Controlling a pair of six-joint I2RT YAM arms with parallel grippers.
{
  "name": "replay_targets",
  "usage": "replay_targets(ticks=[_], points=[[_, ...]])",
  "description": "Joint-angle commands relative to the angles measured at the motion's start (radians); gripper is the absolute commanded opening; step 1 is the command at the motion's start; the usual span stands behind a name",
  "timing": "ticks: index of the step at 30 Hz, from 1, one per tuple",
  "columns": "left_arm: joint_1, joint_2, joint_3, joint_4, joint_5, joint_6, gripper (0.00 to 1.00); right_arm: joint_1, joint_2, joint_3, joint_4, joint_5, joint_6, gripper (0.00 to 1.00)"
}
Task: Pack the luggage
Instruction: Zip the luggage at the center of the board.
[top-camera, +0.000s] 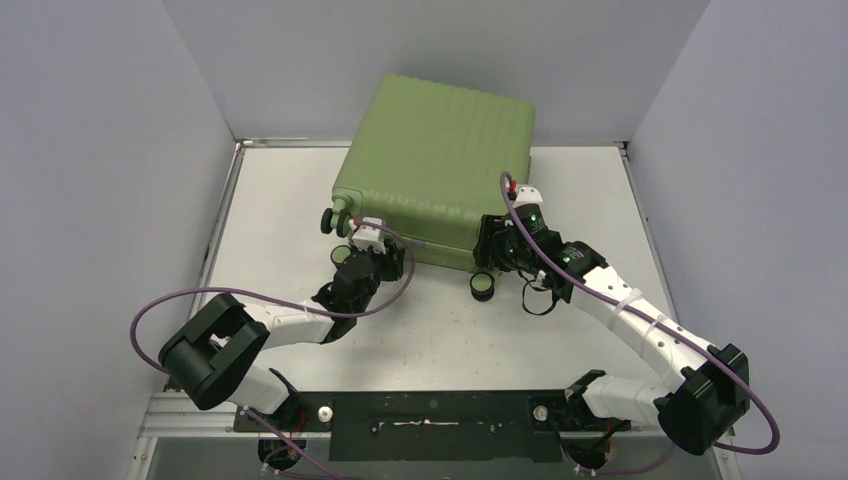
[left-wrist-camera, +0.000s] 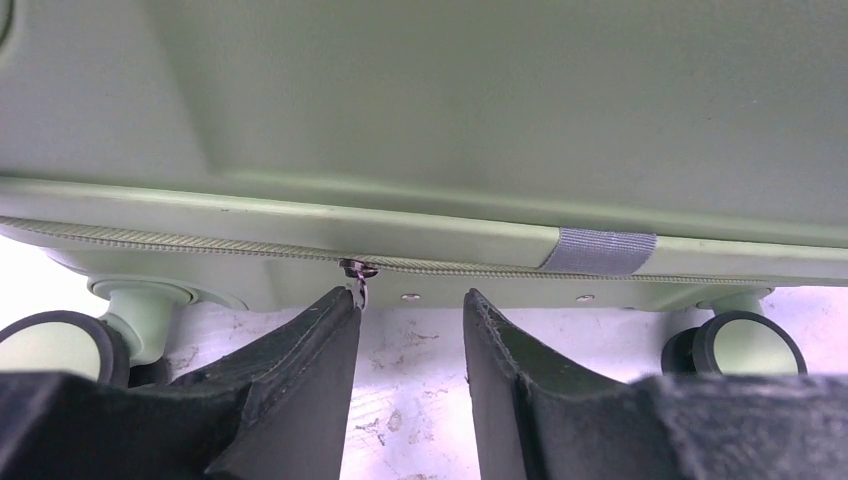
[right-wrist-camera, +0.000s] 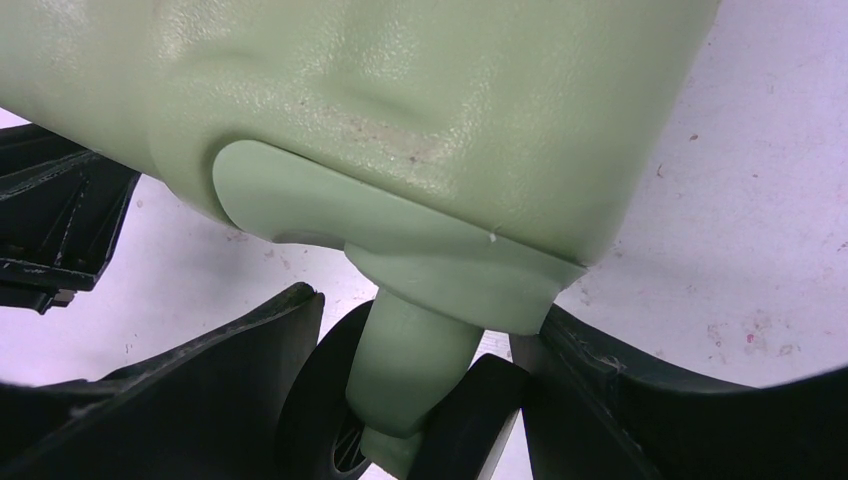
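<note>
The luggage is a big light-green ribbed suitcase lying closed on the table, its wheels toward me. My left gripper is at its near edge, open with a metal zipper pull between the fingers. The left fingertip touches the metal zipper pull on the zip seam. A grey strap tab crosses the seam to the right. My right gripper is at the near right corner. Its jaws are closed on both sides of a black double wheel under a green stem.
A suitcase wheel pokes out near the right gripper, and two more wheels sit by the left gripper. Grey walls close in the table on the left, right and back. A black bar runs along the near edge.
</note>
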Motion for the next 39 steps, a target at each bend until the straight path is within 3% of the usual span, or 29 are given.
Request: replay_targets(ticks=[1, 21, 26, 39], points=[[-0.002, 0.016, 0.044, 0.068, -0.015, -0.003, 0.39, 0.029, -0.023, 0.042, 0.126, -0.144, 0.021, 0.0], [0.002, 0.033, 0.055, 0.073, -0.008, 0.033, 0.11, 0.033, -0.022, 0.048, 0.126, -0.147, 0.024, 0.0], [0.002, 0.025, 0.041, 0.065, -0.008, 0.049, 0.0, 0.032, -0.024, 0.047, 0.12, -0.142, 0.023, 0.0], [0.002, -0.057, -0.05, 0.043, 0.012, 0.071, 0.0, 0.032, -0.026, 0.038, 0.12, -0.135, 0.023, 0.0]])
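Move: The zipper pull hangs between the half-open left fingertips, about 3 cm ahead of the hand, a centimetre to its left and roughly level with it. From this hand the grey strap over the seam is some 7 cm to the right and 2 cm ahead, and the lower left wheel about 13 cm to the left, 3 cm ahead and 5 cm lower. From the right hand the pull lies roughly 16 cm left, 4 cm ahead and 6 cm lower. Hold the left gripper nearly still at the zipper pull and close its half-open fingers completely, until the tips meet just beside the dangling pull. Then ease the shut fingers away from the seam, about 1 cm each back, left and down. Keep the right gripper in place with its hold on the upper right wheel's stem. ##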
